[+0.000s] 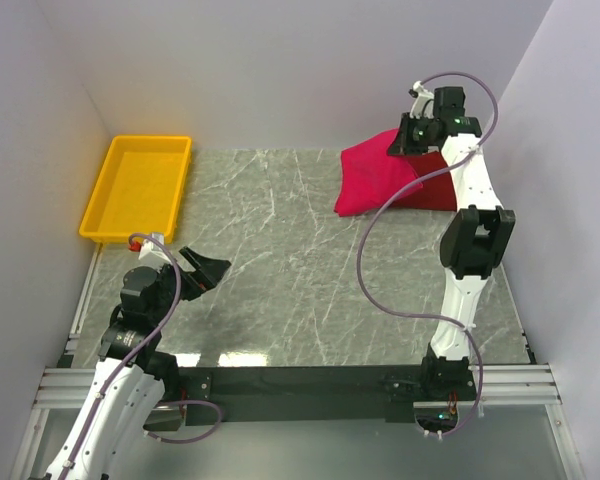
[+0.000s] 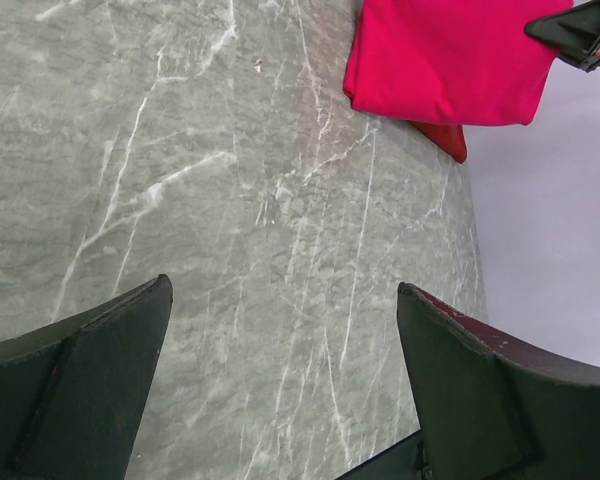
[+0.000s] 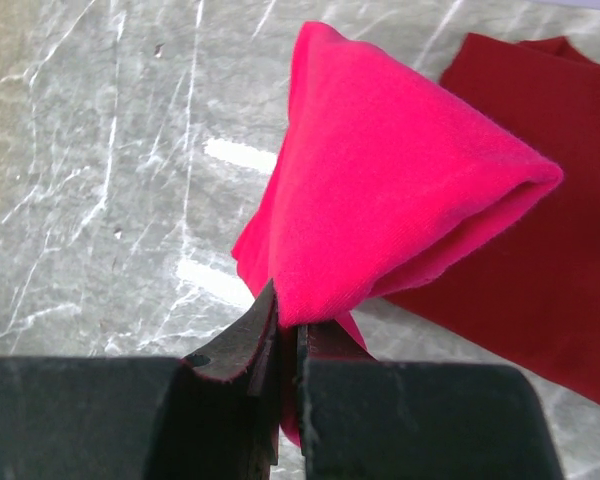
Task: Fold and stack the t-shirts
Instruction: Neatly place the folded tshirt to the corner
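My right gripper (image 1: pixel 408 140) (image 3: pixel 290 330) is shut on a bunched fold of the crimson-pink t-shirt (image 1: pixel 375 180) (image 3: pixel 380 180) at the table's far right, and the cloth is pulled up from the table. The darker maroon t-shirt (image 1: pixel 435 192) (image 3: pixel 540 230) lies flat under it and to its right. In the left wrist view the pink t-shirt (image 2: pixel 450 60) covers all but a corner of the maroon one (image 2: pixel 445 138). Over the near left of the table my left gripper (image 1: pixel 202 270) (image 2: pixel 285 300) stands wide open, with only bare marble between its fingers.
A yellow plastic tray (image 1: pixel 183 185) sits at the far left with nothing showing inside it. White walls close in the table on the left, back and right. The right arm's cable (image 1: pixel 365 250) hangs in a loop over the table's right half.
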You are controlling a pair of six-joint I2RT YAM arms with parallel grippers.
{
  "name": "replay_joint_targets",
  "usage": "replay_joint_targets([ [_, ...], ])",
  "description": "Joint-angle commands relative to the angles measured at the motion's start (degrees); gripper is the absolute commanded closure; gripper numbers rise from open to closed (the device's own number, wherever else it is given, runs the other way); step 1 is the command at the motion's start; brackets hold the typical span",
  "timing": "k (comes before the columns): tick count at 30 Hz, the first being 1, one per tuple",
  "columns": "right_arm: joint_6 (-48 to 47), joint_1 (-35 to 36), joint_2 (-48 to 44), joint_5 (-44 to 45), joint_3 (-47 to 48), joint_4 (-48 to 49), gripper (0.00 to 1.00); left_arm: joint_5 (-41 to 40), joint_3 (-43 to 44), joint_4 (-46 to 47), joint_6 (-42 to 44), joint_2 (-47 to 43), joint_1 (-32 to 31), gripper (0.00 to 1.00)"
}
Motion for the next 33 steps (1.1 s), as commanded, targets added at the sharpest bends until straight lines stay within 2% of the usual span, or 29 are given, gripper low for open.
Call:
replay_joint_targets([
  [1, -0.6, -1.1, -0.2, 0.2, 4.7, 0.3, 1.0, 1.1, 0.4, 3.1, 1.0, 0.2, 0.2, 0.01],
  [9, -1.4, -2.1, -0.9, 0.5, 5.7, 0.3, 1.0, 1.3, 0.1, 3.3, 1.0, 0.4, 0.2, 0.01],
  [16, -2.9, -3.4, 0.1, -0.6, 10.3, -1.0, 1.0, 1.4, 0.2, 3.3, 1.1, 0.5, 0.2, 0.01],
  [33, -3.4, -5.9, -0.2, 0.5, 10.8, -1.0, 1.0, 1.5, 0.1, 3.5, 1.1, 0.7, 0.2, 0.01],
])
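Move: The right hand holds the pink folded t-shirt, whose hanging middle is some 10 cm below it and 3 cm to its left. The dark red folded t-shirt lies about 7 cm ahead, 8 cm to the right and 20 cm below; the table's far right corner is roughly 17 cm ahead and 20 cm right. From the left hand, the dark red t-shirt is about 39 cm ahead and 48 cm right, 16 cm down. Fingers still pinched shut on the pink t-shirt, the right hand carries it some 5 cm to the right, farther across above the dark red folded one. Partway through it also climbs about 3.5 cm, the fingers tilting up some 5 degrees, then slides on right at that height and slows, without letting go. ##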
